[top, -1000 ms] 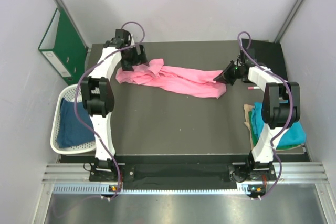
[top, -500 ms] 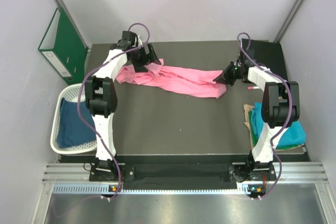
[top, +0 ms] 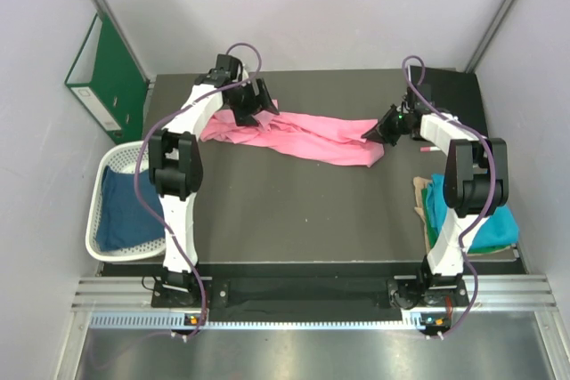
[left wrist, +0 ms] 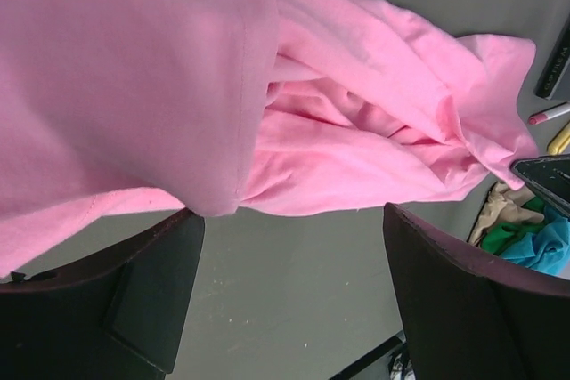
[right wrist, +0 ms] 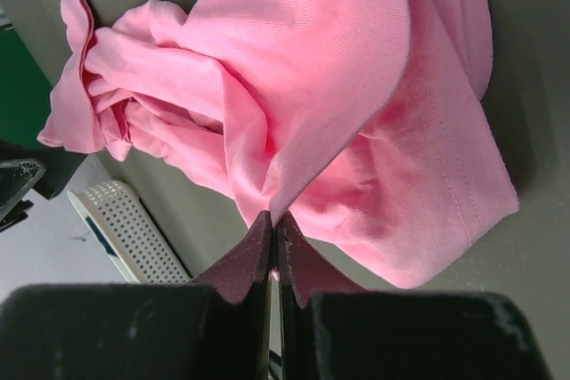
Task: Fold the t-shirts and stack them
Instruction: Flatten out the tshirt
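A bright pink t-shirt (top: 303, 135) lies crumpled in a long band across the far half of the dark table. My left gripper (top: 254, 100) hovers at the shirt's left end. Its jaws (left wrist: 292, 213) stand open with only bare table between them, and a fold of pink cloth (left wrist: 134, 86) hangs just past the left fingertip. My right gripper (top: 370, 133) is shut on an edge of the pink shirt (right wrist: 312, 68) at its right end (right wrist: 274, 217). A dark blue shirt (top: 120, 211) lies in the basket. A teal shirt (top: 485, 220) sits at the right edge, partly behind the right arm.
A white lattice basket (top: 96, 186) stands off the table's left side. A green ring binder (top: 107, 73) leans on the left wall. Beige cloth (top: 420, 198) lies beside the teal shirt. A pink pen (left wrist: 548, 115) lies near the right arm.
My left gripper has swung to the right along the back of the table, over the pink shirt's left end, and its jaws have narrowed a little. The right arm has not moved.
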### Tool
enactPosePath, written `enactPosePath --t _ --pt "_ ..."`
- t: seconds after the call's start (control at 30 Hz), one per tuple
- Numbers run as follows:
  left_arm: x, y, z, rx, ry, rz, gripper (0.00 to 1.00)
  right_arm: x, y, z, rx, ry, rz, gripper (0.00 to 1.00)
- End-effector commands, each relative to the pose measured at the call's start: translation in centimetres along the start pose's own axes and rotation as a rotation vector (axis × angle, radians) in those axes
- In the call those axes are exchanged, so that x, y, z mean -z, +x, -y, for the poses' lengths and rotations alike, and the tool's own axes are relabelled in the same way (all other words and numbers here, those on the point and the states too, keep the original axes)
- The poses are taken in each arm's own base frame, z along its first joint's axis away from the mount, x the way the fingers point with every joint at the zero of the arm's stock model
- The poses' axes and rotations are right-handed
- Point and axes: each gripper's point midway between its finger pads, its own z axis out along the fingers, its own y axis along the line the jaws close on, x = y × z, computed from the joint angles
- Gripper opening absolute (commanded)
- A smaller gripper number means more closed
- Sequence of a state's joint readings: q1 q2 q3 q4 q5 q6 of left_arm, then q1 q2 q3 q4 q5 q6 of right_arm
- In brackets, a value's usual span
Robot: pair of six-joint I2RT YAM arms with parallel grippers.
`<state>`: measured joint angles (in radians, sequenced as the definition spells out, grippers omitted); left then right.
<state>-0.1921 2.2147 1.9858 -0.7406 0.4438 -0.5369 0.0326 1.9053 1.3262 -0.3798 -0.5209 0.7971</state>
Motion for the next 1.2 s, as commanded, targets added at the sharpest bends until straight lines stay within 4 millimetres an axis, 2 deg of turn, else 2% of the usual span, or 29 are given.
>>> enactPosePath --t 0.0,0.2,0.27,0.4,0.5,0.53,0.63,0.67,0.83,0.87,0.93,0.97,1.03,1.07,1.13,1.17 --pt "1.2 0.6 0.1 0.026 -0.047 -0.014 0.85 0.1 -0.2 -0.5 0.009 -0.03 0.017 0.0" --pt "-0.3 0.6 -0.9 0.026 -0.075 -0.007 0.85 0.0 -0.3 -0.5 0.009 -0.032 0.019 0.0" --pt "-0.6 -0.2 -1.0 0.012 -0.084 0.014 0.84 0.0 -0.2 -0.4 0.01 -0.032 0.019 0.0" --pt "-1.9 -1.4 -1.6 -0.003 -0.107 0.037 0.73 0.1 0.1 -0.3 0.008 -0.033 0.02 0.0" --pt "-2.7 -1.9 -1.7 -0.004 -0.106 0.035 0.53 0.2 0.2 0.0 0.002 -0.031 0.02 0.0" --pt "-2.7 -2.0 -1.7 -0.008 -0.105 0.038 0.39 0.2 0.2 0.0 -0.001 -0.031 0.023 0.0" --pt "-2.3 -2.8 -1.4 -0.022 -0.105 0.064 0.16 0.2 0.2 -0.1 0.0 -0.035 0.024 0.0" --pt "-2.1 -3.2 -1.1 -0.028 -0.103 0.076 0.0 0.2 0.1 -0.2 0.004 -0.037 0.026 0.0" --pt "1.4 -5.2 -0.5 -0.041 -0.115 0.16 0.0 0.7 -0.5 -1.2 0.022 -0.056 0.044 0.0" --pt "2.9 -5.9 0.2 -0.046 -0.103 0.192 0.0 1.1 -1.0 -2.0 0.033 -0.068 0.059 0.0" --pt "5.1 -7.4 0.4 -0.037 -0.093 0.247 0.0 1.7 -1.7 -3.0 0.067 -0.084 0.083 0.0" --pt "7.2 -8.4 1.3 -0.043 -0.074 0.296 0.0 2.5 -2.6 -4.3 0.091 -0.099 0.106 0.0" --pt "9.9 -10.1 1.2 -0.034 -0.073 0.366 0.0 3.6 -3.7 -5.8 0.145 -0.112 0.148 0.0" --pt "12.1 -11.0 2.0 -0.043 -0.06 0.414 0.0 4.7 -4.7 -7.6 0.182 -0.136 0.183 0.0" --pt "14.7 -12.4 1.7 -0.039 -0.058 0.479 0.0 6.4 -6.1 -9.5 0.255 -0.146 0.245 0.0" --pt "16.9 -13.1 1.9 -0.042 -0.049 0.522 0.0 8.0 -7.1 -11.6 0.3 -0.174 0.296 0.0"
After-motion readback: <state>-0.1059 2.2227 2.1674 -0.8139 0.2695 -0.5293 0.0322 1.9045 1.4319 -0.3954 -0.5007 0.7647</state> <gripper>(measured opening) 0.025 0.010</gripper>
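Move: The t-shirt's left flap, a loose upper layer, hangs just under the left hand's open fingers, some 2 cm ahead, about 1 cm left and 4 cm below. From that hand, the hem already pinched by the right hand is about 28 cm right and 5 cm back. From the right hand the flap is roughly 29 cm left, 7 cm ahead and about level; a red marker lies 20 cm right of it, 3 cm back and some 6 cm lower. The t-shirt's left flap gets pinched by the left hand, which sinks about 4 cm and eases forward while its fingers shut, then pulls it quickly up about 8 cm and leftward, turning slightly counter-clockwise. The right hand keeps its pinch on the far hem, dips a little, then rises about 5 cm and forward as the left hand lifts. ##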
